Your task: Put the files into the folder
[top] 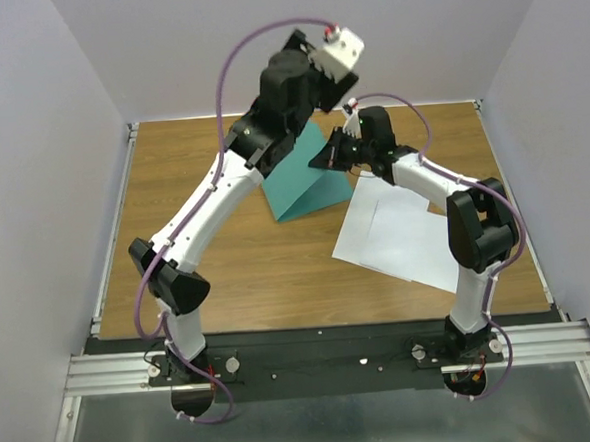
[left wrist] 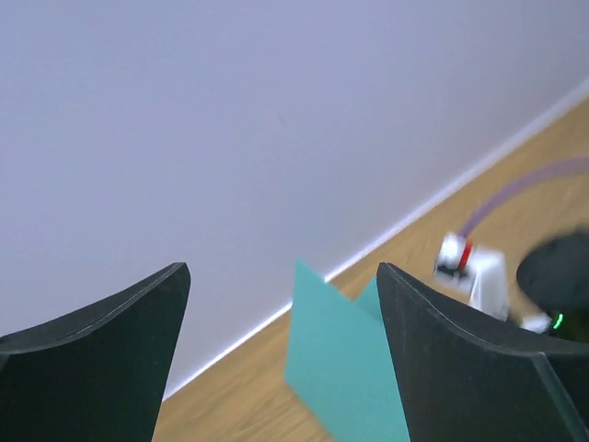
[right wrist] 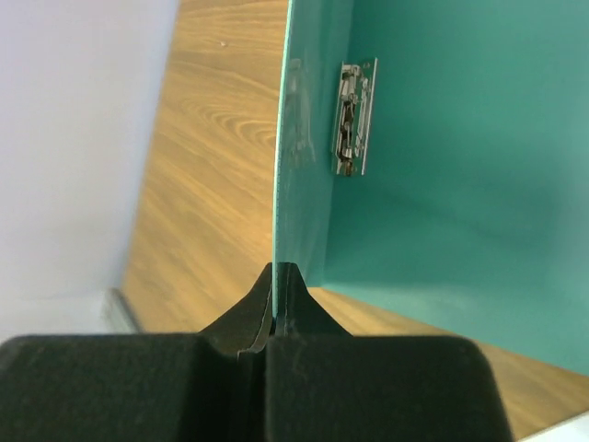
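Note:
The teal-green folder (top: 301, 189) stands partly open on the wooden table, one cover lifted. My right gripper (top: 329, 157) is shut on the edge of that lifted cover (right wrist: 281, 212). In the right wrist view the inside of the folder (right wrist: 451, 184) shows with its metal clip (right wrist: 352, 120). The files (top: 396, 233) are white sheets lying flat to the right of the folder, partly under my right arm. My left gripper (top: 312, 85) hangs raised above the folder's far side, open and empty. Between its fingers (left wrist: 451, 368) the folder (left wrist: 340, 368) shows below.
The wooden table (top: 228, 275) is walled in by pale panels at the back and both sides. A metal rail (top: 323, 357) with both arm bases runs along the near edge. My right wrist camera (left wrist: 474, 272) and its purple cable appear in the left wrist view.

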{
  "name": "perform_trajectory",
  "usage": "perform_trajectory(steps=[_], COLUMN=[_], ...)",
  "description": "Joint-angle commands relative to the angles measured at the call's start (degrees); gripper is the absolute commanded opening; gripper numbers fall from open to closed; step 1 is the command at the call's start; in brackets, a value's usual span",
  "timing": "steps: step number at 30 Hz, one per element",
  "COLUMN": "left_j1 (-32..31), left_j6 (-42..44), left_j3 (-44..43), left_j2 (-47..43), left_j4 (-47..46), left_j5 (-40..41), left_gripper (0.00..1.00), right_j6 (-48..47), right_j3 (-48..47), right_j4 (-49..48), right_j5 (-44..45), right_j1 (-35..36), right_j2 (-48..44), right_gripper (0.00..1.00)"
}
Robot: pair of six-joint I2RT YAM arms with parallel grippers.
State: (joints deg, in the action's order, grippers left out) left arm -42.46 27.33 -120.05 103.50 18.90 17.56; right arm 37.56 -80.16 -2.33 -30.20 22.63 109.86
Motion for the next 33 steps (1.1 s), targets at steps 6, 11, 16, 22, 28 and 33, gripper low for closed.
perform_trajectory(steps=[6,11,16,22,28,33], left_j1=[4.05,8.08,14.77,16.44,16.53,16.53], left_j6=[-48.21,-63.96,-75.31,-83.92,-86.66,-88.59], left_j3=[8.04,36.26,52.95,56.24,57.03,57.12], left_j2=[-14.16,-31.32,-46.79,-59.37,-67.02,-68.87], left_j4=[4.92,5.52,17.2,30.65,36.3,38.06], left_j5=[13.1,18.65,21.01,24.97,27.7,29.37], left_gripper=[0.92,0.94,0.94,0.95,0.95,0.96], right_j6=[-26.39,-35.53,-39.84,-37.92,-36.59,-40.11], right_j3=[-13.0,-16.6,-21.52,-20.84,-14.24,-11.7], right_j4=[20.52,25.08,28.25,29.66,26.24,24.75], right_j5=[10.4,19.72,32.1,43.11,34.35,22.83], right_j1=[6.0,11.72,21.73,30.27,37.56,42.75], right_j2=[1.41,2.11,5.79,6.86,2.02,-0.26], right_gripper=[0.01,0.01,0.03,0.18,0.41,0.89])
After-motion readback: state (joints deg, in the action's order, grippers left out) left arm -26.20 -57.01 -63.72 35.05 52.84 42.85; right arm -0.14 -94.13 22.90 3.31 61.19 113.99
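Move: The right hand pinches the raised free edge of the folder's cover; the folder's middle lies about 5 cm ahead, 2 cm left and 13 cm below, its metal clip some 3 cm ahead and 8 cm left. The bare table for the cover is roughly 22 cm left and 6 cm back, the white files 23 cm right and 11 cm back. From the high left hand, the folder is 4 cm ahead, 5 cm left, 41 cm below. Still pinching the cover's edge, the right hand rises slightly and swings left and back over the spine side, about 16 cm left and 18 cm back, twisting, then sinks while its fingers spread and give up the pinch with the cover still between them. The empty, open left hand lifts briefly, then clears out left by some 30 cm, back and down, turning counter-clockwise. ##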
